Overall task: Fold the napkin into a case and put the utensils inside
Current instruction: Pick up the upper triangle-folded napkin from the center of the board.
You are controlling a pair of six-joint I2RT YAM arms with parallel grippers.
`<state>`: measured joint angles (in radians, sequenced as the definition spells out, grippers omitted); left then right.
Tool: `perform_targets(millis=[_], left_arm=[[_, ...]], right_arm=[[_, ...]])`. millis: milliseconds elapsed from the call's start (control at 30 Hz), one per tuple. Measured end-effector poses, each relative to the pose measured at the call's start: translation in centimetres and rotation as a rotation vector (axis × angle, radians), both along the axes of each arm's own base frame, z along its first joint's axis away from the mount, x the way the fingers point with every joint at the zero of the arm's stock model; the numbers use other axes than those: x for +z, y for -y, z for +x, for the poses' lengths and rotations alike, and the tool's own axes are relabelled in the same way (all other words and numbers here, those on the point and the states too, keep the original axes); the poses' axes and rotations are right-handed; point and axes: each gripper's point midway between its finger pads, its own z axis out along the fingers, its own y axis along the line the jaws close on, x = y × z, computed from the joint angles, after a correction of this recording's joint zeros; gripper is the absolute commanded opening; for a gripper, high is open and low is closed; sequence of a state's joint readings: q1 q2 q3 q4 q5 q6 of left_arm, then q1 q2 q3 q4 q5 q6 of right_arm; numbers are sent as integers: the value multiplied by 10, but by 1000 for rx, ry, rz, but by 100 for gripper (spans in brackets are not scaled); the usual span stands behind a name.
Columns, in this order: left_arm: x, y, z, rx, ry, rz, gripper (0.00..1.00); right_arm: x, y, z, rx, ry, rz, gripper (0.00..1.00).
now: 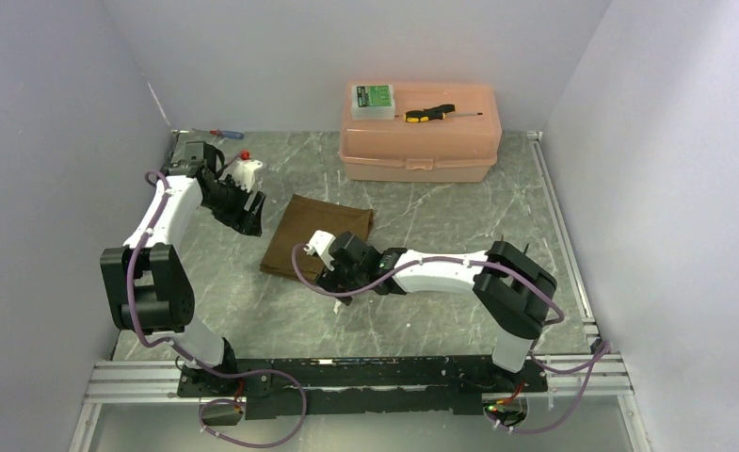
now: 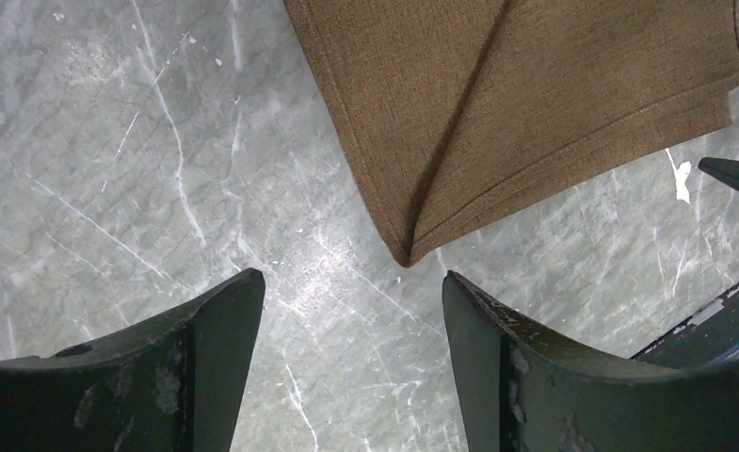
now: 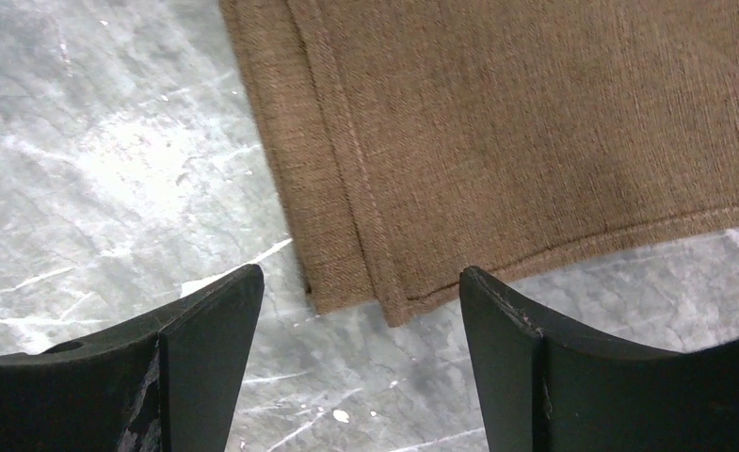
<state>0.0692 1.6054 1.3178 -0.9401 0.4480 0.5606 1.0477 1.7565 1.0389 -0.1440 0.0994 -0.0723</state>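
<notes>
The dark-brown napkin [image 1: 307,229] lies flat on the grey marble table, folded over with layered edges. My left gripper [image 1: 246,218] hovers just left of the cloth, open and empty. In the left wrist view the napkin [image 2: 525,94] shows a diagonal crease, and one corner points between the fingers of the left gripper [image 2: 351,282]. My right gripper [image 1: 333,281] stands at the cloth's near right corner, open and empty. In the right wrist view the napkin's [image 3: 535,132] doubled hem ends just ahead of the right gripper [image 3: 361,278]. The utensils are mostly hidden behind my right arm.
A pink plastic box [image 1: 420,141] stands at the back, with a yellow-and-black screwdriver [image 1: 428,113] and a small green-labelled box [image 1: 373,99] on its lid. A blue-and-red screwdriver [image 1: 222,135] is at the back left.
</notes>
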Motion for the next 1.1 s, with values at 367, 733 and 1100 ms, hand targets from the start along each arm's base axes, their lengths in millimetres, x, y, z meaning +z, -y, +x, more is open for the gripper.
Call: perform_targets(millis=[367,733,1100], left_arm=[[-10,-1,-6,-28,-11,13,73],[-25,1,-18,-172,28,22,76],[-46,10,-67,-543,215,86,80]], right_arm=[[-16,-21,0,51,-22,-16,77],[-21,-12,-7,42,-42,-3,70],[-22,-12,-4,-14,-42,33,41]])
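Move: Just beneath the right fingers lies the napkin's near right corner, about 1 cm back, level sideways and 3 cm below that hand. From the right hand, the napkin's far right corner is some 15 cm ahead and 5 cm right, and a white chip on the board about 4 cm back and 2 cm left. The near left corner lies roughly 6 cm back, 3 cm right and 11 cm below the left hand; the far left corner is about 10 cm ahead and 10 cm right of the left hand. Sliding about 2 cm left and sinking 2 cm, the right hand brings its open fingers down astride the napkin's near right corner, eases 1 cm back to the right and then closes about a third of the way onto the hem. The left hand barely sinks at first, then swings back some 6.5 cm and down 4.5 cm towards the near left corner, turning about 30 degrees clockwise, fingers staying open. ##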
